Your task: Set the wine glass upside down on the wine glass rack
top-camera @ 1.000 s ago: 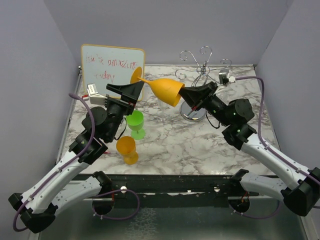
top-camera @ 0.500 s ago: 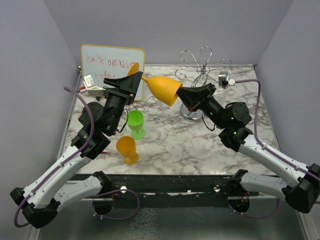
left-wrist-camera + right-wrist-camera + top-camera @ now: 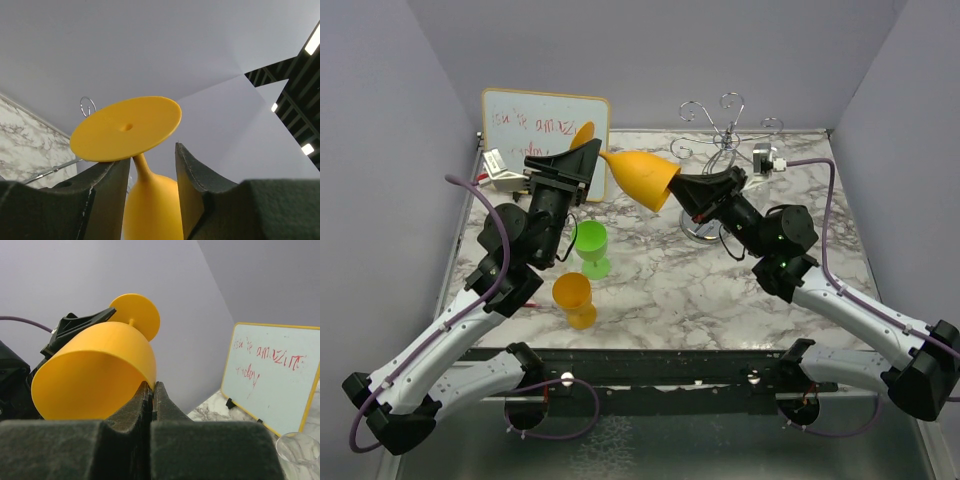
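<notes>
An orange wine glass [image 3: 642, 177] hangs on its side in the air, foot toward the left. My right gripper [image 3: 685, 190] is shut on the rim of its bowl [image 3: 95, 370]; in the right wrist view the right gripper [image 3: 152, 386] pinches the rim wall. My left gripper [image 3: 592, 158] straddles the stem [image 3: 142, 167] just under the foot [image 3: 125, 129]. In the left wrist view the left gripper [image 3: 152, 155] is open: the stem lies against one finger with a gap to the other. The wine glass rack [image 3: 725, 130] stands at the back right, behind the right arm.
A green wine glass [image 3: 589, 245] and another orange one [image 3: 573, 298] stand upright on the marble table below the left gripper. A whiteboard [image 3: 545, 130] leans at the back left. Grey walls close in on both sides.
My left gripper has risen to the glass's stem and its jaws have narrowed around it. The right gripper has carried the glass slightly left and up.
</notes>
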Robot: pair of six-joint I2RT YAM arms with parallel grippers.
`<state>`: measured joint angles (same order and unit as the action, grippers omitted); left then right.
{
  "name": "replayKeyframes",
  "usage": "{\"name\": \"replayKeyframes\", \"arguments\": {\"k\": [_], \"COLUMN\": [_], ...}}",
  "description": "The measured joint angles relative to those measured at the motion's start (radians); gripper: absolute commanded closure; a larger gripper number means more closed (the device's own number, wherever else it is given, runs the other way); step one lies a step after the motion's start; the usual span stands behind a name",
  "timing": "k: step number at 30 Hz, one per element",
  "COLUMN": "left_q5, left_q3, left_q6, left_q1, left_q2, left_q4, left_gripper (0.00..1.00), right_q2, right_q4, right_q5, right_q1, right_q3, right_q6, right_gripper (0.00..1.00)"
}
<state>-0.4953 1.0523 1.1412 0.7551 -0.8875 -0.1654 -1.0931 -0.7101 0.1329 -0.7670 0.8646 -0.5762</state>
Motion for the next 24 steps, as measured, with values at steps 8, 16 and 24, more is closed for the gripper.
{"name": "replayKeyframes", "arguments": {"k": [8,16,24], "left_q5": [-0.044,-0.064,-0.063], "left_q3": [0.0,-0.002,0.003], "left_q6": [0.086,0.124,0.119], "left_q1": [0.0,0.0,0.0], "left_q2": [0.0,-0.002,-0.009], "left_q4": [0.015,0.018,0.01], "left_gripper": [0.71,0.89,1.0], "right_q2": [-0.002,-0.001,0.001], "right_q4": [0.002,0.008,0.012], "right_q5": [0.022,0.065,0.078], "right_q1": [-0.006,-0.006,-0.006], "right_q3": [0.0,0.0,0.0], "right_q6": [0.008,0.019,0.024], "right_gripper": [0.99,0.99,0.86]}}
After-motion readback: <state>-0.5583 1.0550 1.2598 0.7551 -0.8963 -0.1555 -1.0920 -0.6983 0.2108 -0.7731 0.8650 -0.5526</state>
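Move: The held orange glass's stem already lies between the left hand's half-open fingers, about 1 cm ahead and 1 cm below, no sideways offset. From the right hand, which grips the rim, the stem is some 12 cm left, 3 ahead and 4 higher, and the rack some 9 ahead, 10 right, 18 lower. The green glass stands about 5 cm back, 4 left and 35 below the left hand. Left hand eases 1 cm left-forward and pinches the stem; right still grips the rim, drifting 1.5 cm back. ##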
